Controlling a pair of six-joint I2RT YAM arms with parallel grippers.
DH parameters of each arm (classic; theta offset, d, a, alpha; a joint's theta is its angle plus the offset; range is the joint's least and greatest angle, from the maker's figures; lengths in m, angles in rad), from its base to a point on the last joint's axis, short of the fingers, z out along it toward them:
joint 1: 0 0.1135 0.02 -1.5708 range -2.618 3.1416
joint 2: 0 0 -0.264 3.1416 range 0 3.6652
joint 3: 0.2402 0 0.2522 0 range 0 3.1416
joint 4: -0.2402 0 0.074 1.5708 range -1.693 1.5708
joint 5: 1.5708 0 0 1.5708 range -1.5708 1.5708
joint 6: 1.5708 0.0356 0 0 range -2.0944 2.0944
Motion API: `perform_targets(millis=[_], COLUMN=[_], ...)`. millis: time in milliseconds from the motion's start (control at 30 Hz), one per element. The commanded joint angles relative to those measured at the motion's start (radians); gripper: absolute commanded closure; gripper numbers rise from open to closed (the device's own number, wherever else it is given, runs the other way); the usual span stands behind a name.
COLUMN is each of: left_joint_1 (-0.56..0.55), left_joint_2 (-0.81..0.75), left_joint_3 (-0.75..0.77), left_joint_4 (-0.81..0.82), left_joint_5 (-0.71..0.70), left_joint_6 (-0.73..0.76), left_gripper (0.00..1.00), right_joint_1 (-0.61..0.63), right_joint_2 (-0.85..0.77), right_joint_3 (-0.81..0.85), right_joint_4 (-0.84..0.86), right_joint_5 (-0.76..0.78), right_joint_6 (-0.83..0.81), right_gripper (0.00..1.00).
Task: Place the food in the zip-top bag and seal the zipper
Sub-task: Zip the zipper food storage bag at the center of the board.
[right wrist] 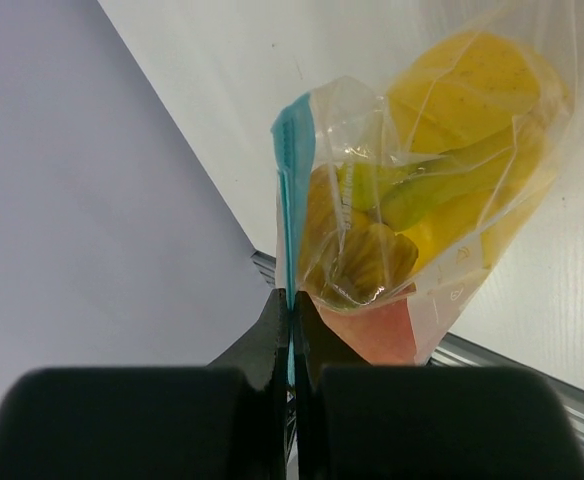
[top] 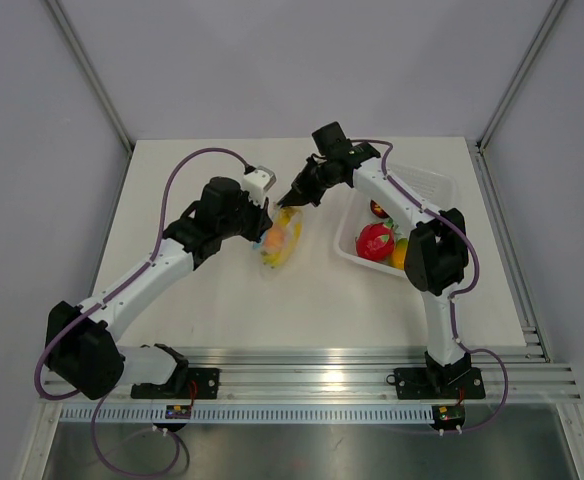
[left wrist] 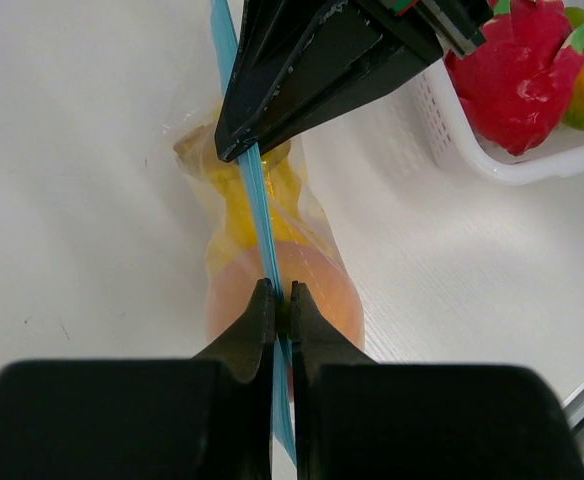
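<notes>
The clear zip-top bag (top: 281, 243) hangs between my two grippers above the table middle, with the food inside. The yellow banana bunch (left wrist: 240, 205) and orange-pink peach (left wrist: 317, 290) show through the plastic; the bananas (right wrist: 462, 130) and peach (right wrist: 380, 330) also show in the right wrist view. A yellow lemon shape (right wrist: 472, 80) sits at the far end. My left gripper (left wrist: 281, 295) is shut on the light-blue zipper (left wrist: 259, 210). My right gripper (right wrist: 292, 300) is shut on the same zipper (right wrist: 292, 150) at the other end.
A white tray (top: 434, 187) at the right holds a red dragon fruit (top: 374, 241), an orange fruit (top: 402, 254) and others. It also shows in the left wrist view (left wrist: 492, 165). The right arm reaches over the tray's left side.
</notes>
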Motion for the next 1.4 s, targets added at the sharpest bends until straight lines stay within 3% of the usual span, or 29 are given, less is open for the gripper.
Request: perform_targets(millis=[0, 467, 1367], left_joint_1=[-0.008, -0.009, -0.009], left_joint_2=[-0.025, -0.083, -0.252], left_joint_3=[-0.008, -0.049, -0.145], left_joint_4=[-0.238, -0.275, -0.282], left_joint_5=[0.085, 0.112, 0.1], left_joint_6=[-0.061, -0.059, -0.102], left_gripper=[1.0, 1.0, 1.0], right_joint_1=[-0.132, -0.15, -0.161], right_joint_2=[0.002, 0.051, 0.014], right_joint_3=[0.069, 0.188, 0.076], right_joint_4=[0.154, 0.099, 0.191], right_joint_5=[0.312, 0.361, 0.32], right_joint_6=[-0.03, -0.051, -0.012], right_gripper=[1.0, 1.0, 1.0])
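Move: The zip-top bag of fruit hangs by its blue zipper between both closed grippers. From the right hand, its filled middle lies about 8 cm back, level sideways and 7 cm below; from the left hand, some 3 cm to the right, 1 cm back and 7 cm below. The white bin's middle is about 29 cm right and 2 cm back of the right hand, 9 cm lower; the dragon fruit in it sits 25 cm right, 9 cm back and 8 cm lower. The zipper strip is pulled from both ends: the left hand eases back a few centimetres while the right creeps forward. Then the strip comes out of the left fingers, which shut fully as that hand goes back and down, tipping downward. The right keeps its pinch and swings the bag quickly forward and right, about 17 cm in all, turning some 20 degrees clockwise. ##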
